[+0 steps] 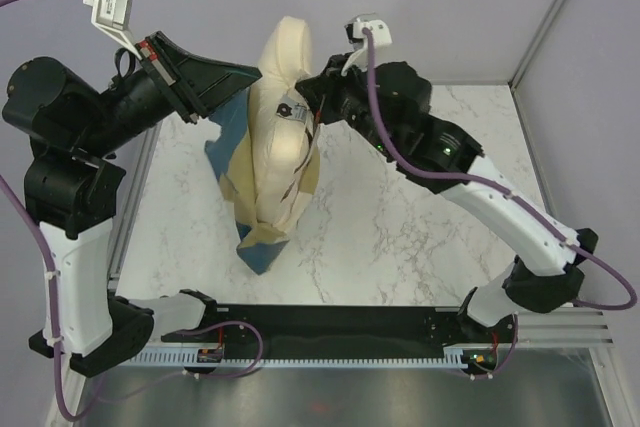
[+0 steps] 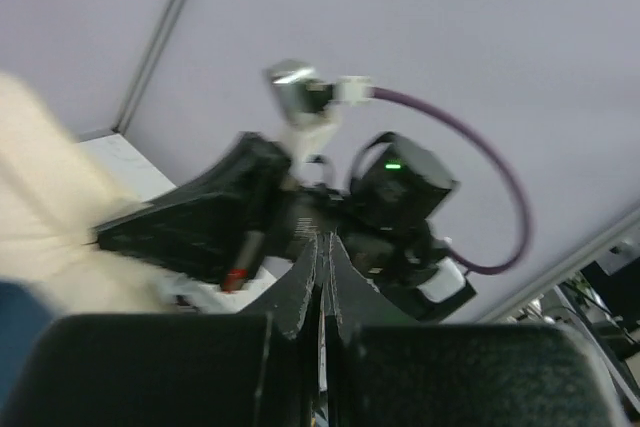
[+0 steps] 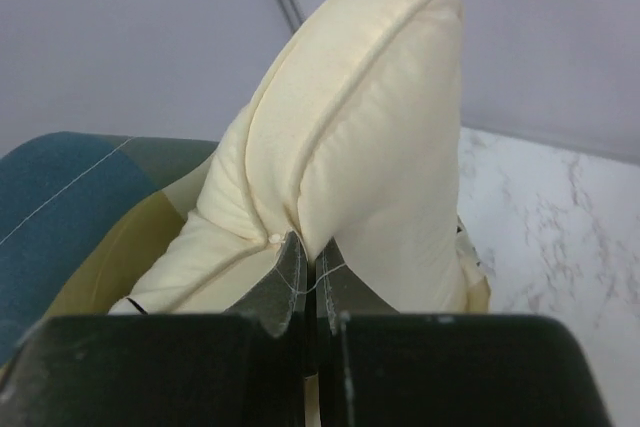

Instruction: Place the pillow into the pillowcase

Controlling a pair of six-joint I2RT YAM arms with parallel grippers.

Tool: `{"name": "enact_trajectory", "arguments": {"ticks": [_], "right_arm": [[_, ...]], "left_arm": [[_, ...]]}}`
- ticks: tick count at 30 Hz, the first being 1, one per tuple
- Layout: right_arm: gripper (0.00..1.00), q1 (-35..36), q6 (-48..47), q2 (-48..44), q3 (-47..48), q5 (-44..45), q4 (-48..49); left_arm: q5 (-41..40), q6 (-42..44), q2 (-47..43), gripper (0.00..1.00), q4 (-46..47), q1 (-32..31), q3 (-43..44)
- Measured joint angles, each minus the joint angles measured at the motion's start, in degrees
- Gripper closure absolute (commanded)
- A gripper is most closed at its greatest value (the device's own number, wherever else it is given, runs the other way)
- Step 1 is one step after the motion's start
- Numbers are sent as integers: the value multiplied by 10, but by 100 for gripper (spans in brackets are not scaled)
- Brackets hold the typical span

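The cream pillow stands on end in the middle of the table, its lower part inside the blue and tan checked pillowcase. My right gripper is at the pillow's right side. In the right wrist view it is shut, pinching a fold of the pillow, and the pillowcase shows at the left. My left gripper is near the pillow's upper left edge. The blurred left wrist view shows it shut with nothing plainly between its fingers, and the pillow at the left.
The white marbled table reaches out to the right and in front of the pillow. Grey walls close the back and sides. A black rail with both arm bases runs along the near edge.
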Motion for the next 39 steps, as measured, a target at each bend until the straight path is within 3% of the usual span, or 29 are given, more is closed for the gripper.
{"name": "enact_trajectory", "arguments": {"ticks": [4, 9, 11, 12, 15, 17, 20, 30, 34, 39], "right_arm": [[100, -43, 38, 54, -55, 1, -9], [100, -62, 77, 37, -165, -18, 76], [100, -59, 84, 7, -207, -29, 101], [100, -57, 84, -11, -222, -37, 109], [100, -56, 83, -69, -250, -69, 123], [100, -56, 81, -108, -270, -88, 126], [100, -56, 77, -160, -317, -114, 128], [100, -57, 72, -274, -445, -112, 146], [100, -57, 70, -306, -473, -95, 139], [100, -57, 70, -334, -493, -71, 121]], "left_arm": [[24, -24, 3, 98, 27, 0, 13], [31, -33, -5, 97, 52, 0, 35], [28, -27, -16, 81, 48, 0, 28], [24, -20, -22, 60, 43, 0, 21], [-34, 35, -48, 32, 0, -1, -7], [-107, 81, -70, 24, -36, -2, -41], [-216, 142, -99, 0, -73, -2, -106], [-458, 191, -90, 0, -121, -1, -362], [-483, 186, -112, 0, -117, 16, -445], [-463, 137, -132, 0, -94, 92, -534]]}}
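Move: The pillowcase hangs beneath the raised left gripper, whose closed tips seem to pinch its blue edge; its middle lies roughly 28 cm below, 4 cm left and 2 cm ahead. The bunched pillow is about 12 cm ahead of the left gripper, 2 cm to its right and 14 cm lower. From the right gripper, which already holds the pillow, the pillow's middle is some 4 cm left, 2 cm ahead and 4 cm below, and the pillowcase's middle is 10 cm left, 8 cm back and 18 cm below. Ease the left gripper slightly up and back, then open it wide to let go of the pillowcase and swing it down about 35 cm, also left and forward, turning its fingers down over the loose cloth. Keep the right pinch on the pillow: dip it forward and down some 13 cm, then draw it back and right, rising a little before it sinks again. ##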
